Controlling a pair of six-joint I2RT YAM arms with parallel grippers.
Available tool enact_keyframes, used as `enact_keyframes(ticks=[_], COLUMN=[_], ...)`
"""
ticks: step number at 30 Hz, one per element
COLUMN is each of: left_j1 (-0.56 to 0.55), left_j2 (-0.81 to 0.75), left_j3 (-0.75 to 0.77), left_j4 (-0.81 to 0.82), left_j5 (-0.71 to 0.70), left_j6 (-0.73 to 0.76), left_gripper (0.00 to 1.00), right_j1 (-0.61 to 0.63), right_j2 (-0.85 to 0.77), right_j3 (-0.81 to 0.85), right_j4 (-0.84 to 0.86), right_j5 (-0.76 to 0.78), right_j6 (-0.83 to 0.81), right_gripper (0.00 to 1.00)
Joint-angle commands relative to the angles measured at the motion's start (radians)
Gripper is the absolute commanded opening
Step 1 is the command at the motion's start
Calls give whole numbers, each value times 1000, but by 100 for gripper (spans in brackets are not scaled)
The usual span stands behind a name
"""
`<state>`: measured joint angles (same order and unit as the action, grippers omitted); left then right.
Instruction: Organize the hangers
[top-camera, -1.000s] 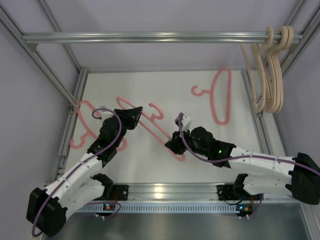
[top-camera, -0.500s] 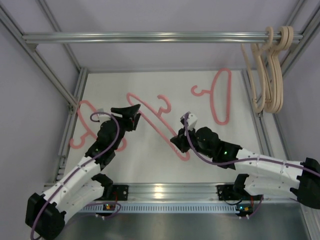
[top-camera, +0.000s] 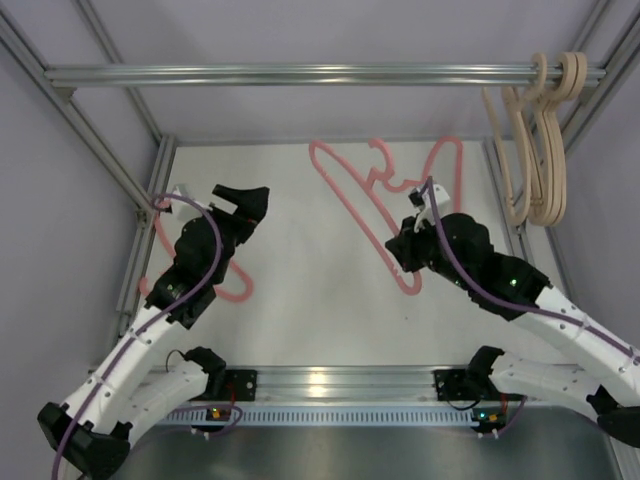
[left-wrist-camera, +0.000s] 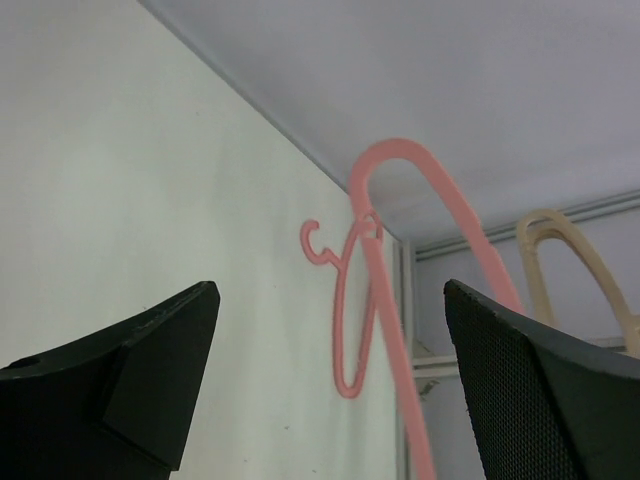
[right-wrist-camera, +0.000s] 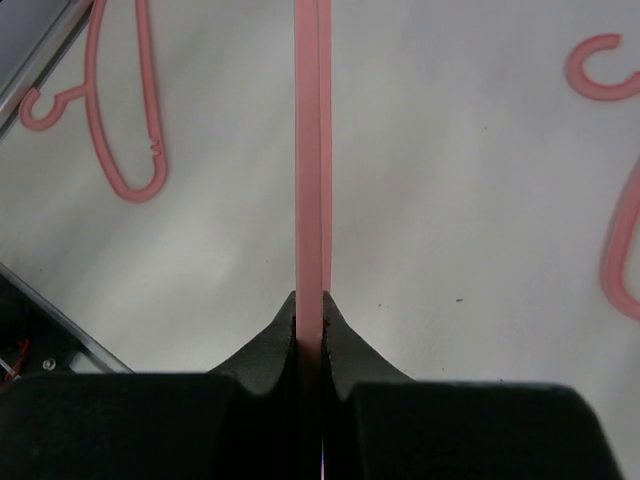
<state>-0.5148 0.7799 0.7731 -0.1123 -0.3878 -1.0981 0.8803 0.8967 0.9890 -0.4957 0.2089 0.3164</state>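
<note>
My right gripper (top-camera: 402, 248) is shut on the hook-side bar of a pink hanger (top-camera: 345, 195), which hangs lifted and slanted over the middle of the table. In the right wrist view the gripper (right-wrist-camera: 311, 305) pinches the pink bar (right-wrist-camera: 311, 150) tightly. My left gripper (top-camera: 248, 210) stands open and empty to the left, apart from that hanger; from its wrist view (left-wrist-camera: 330, 300) the lifted hanger (left-wrist-camera: 440, 200) shows ahead. A second pink hanger (top-camera: 459, 165) lies at the back right, partly hidden. A third pink hanger (top-camera: 238, 292) lies under my left arm. Beige hangers (top-camera: 530, 170) hang on the rail.
A metal rail (top-camera: 300, 73) crosses the top of the frame, with the beige hangers at its right end. Aluminium frame posts (top-camera: 100, 130) slant along the left and right sides. The white table (top-camera: 300, 310) is bounded by a metal edge in front.
My left gripper opened, let go of the pink hanger and drew back left. My right gripper shut on it, lifted it and carried it toward the back right.
</note>
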Motion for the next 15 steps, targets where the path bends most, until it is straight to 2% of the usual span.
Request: enact_keyframes(ticks=[1, 2, 8, 15], left_j1=[1, 1, 4, 24], left_j2=[41, 56, 99, 173], left_j3=[132, 150, 262, 270], left_j4=[-154, -189, -308, -386], left_j5=[-77, -88, -146, -82], left_j6=[315, 392, 628, 754], left_gripper=[98, 98, 98, 98], right_j1=[-66, -84, -223, -443], right_j2=[-16, -1, 51, 151], right_j3=[178, 210, 442, 644], right_j4=[-197, -223, -365, -441], right_j5=[30, 32, 15, -156], right_j6=[-22, -23, -59, -94], right_gripper=[0, 0, 0, 0])
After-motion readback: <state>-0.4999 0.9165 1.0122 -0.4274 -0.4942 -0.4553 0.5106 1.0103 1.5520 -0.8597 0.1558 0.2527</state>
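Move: The free stretch of rail just left of the hung beige hangers, where the pink hanger held by the right hand is headed, lies about 24 cm ahead of that hand, 26 cm right and 23 cm up. The beige hangers hang about 6 cm farther right than that stretch; a loose pink hanger lies on the table about 28 cm ahead, 20 cm right and 27 cm below. From the empty left hand the rail spot is some 15 cm ahead, 51 cm right, 18 cm up. The pink hanger, still pinched near its near end in the shut right fingers, is carried briskly up about 13 cm, right 10 cm and a little forward towards the rail, while the hand turns some 15 degrees clockwise. The open, empty left hand draws about 4 cm left, away from the hanger, rolling its left side up. ##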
